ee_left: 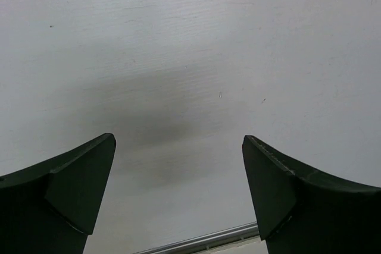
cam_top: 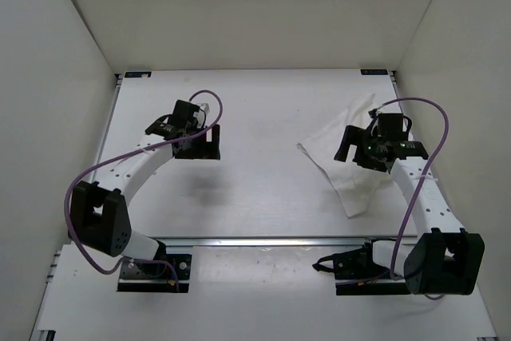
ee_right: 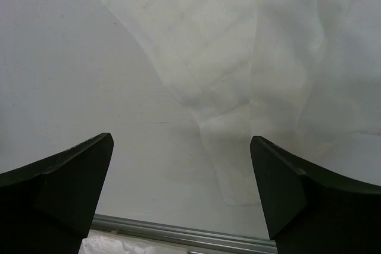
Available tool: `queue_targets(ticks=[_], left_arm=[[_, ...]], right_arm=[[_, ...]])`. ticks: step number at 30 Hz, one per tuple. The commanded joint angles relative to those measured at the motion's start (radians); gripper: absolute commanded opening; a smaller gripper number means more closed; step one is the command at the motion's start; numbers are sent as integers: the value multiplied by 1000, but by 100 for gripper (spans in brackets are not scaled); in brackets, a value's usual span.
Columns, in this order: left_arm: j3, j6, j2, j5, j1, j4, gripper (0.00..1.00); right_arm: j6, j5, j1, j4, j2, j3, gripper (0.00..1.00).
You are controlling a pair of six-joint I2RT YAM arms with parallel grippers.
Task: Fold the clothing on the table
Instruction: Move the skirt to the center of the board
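The clothing (cam_top: 335, 149), a thin white cloth with faint grid creases, lies rumpled on the right half of the white table (cam_top: 263, 189). My right gripper (cam_top: 357, 149) hovers over its middle, open and empty. In the right wrist view the clothing (ee_right: 238, 52) spreads across the top and right, and a narrow corner of it reaches down between the fingers (ee_right: 297, 188). My left gripper (cam_top: 198, 143) hangs open over bare table at the left, well apart from the cloth. The left wrist view holds only tabletop between its fingers (ee_left: 77, 182).
White walls enclose the table on the left, back and right. A metal edge rail (cam_top: 263, 240) runs along the near side, also visible as the rail (ee_right: 178, 233) in the right wrist view. Black corner brackets (cam_top: 137, 75) sit at the far corners.
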Motion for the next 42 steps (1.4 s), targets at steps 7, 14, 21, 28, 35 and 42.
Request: queue_targets(ticks=[7,14,21,28,35,42], left_arm=[[14,-34,-78,147,-31,139,99],[61,-141,92,245,-149,403,99],[277,-269,438,290,-221,592,99],[482,-408,701,255,-321,770,99],[742,-478,908,276,-380,698,94],[729,-421,913,212,-388,600,94]], right_arm=[[16,29,59,-29,-13,-12,96],[42,-15,19,-21,-61,-66,97],[84,2,21,-44,-96,-98,97],[94,29,-53,-116,-144,-124,94],[108,2,-108,-158,-155,-107,93],[104,-9,-111,-170,-132,-92,93]])
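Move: The skirt's left corner lies about 31 cm to the left hand's right, 8 cm farther out and 10 cm lower. From the right hand, that corner is roughly 19 cm left and 10 cm ahead. The skirt's near tail, which the right hand goes for, sits some 11 cm back of the right hand, barely to its right and 12 cm below. The skirt's far corner is about 28 cm ahead of the right hand and 6 cm right. Close over the skirt's left corner, touch not clear, the left hand ends a sweep of some 35 cm to its right and 10 cm forward, rising slightly before sinking, its open fingers tilting about 35 degrees to point rightward. The right hand, also open, draws back about 6 cm and sinks a little towards the near tail, turning slightly clockwise. ##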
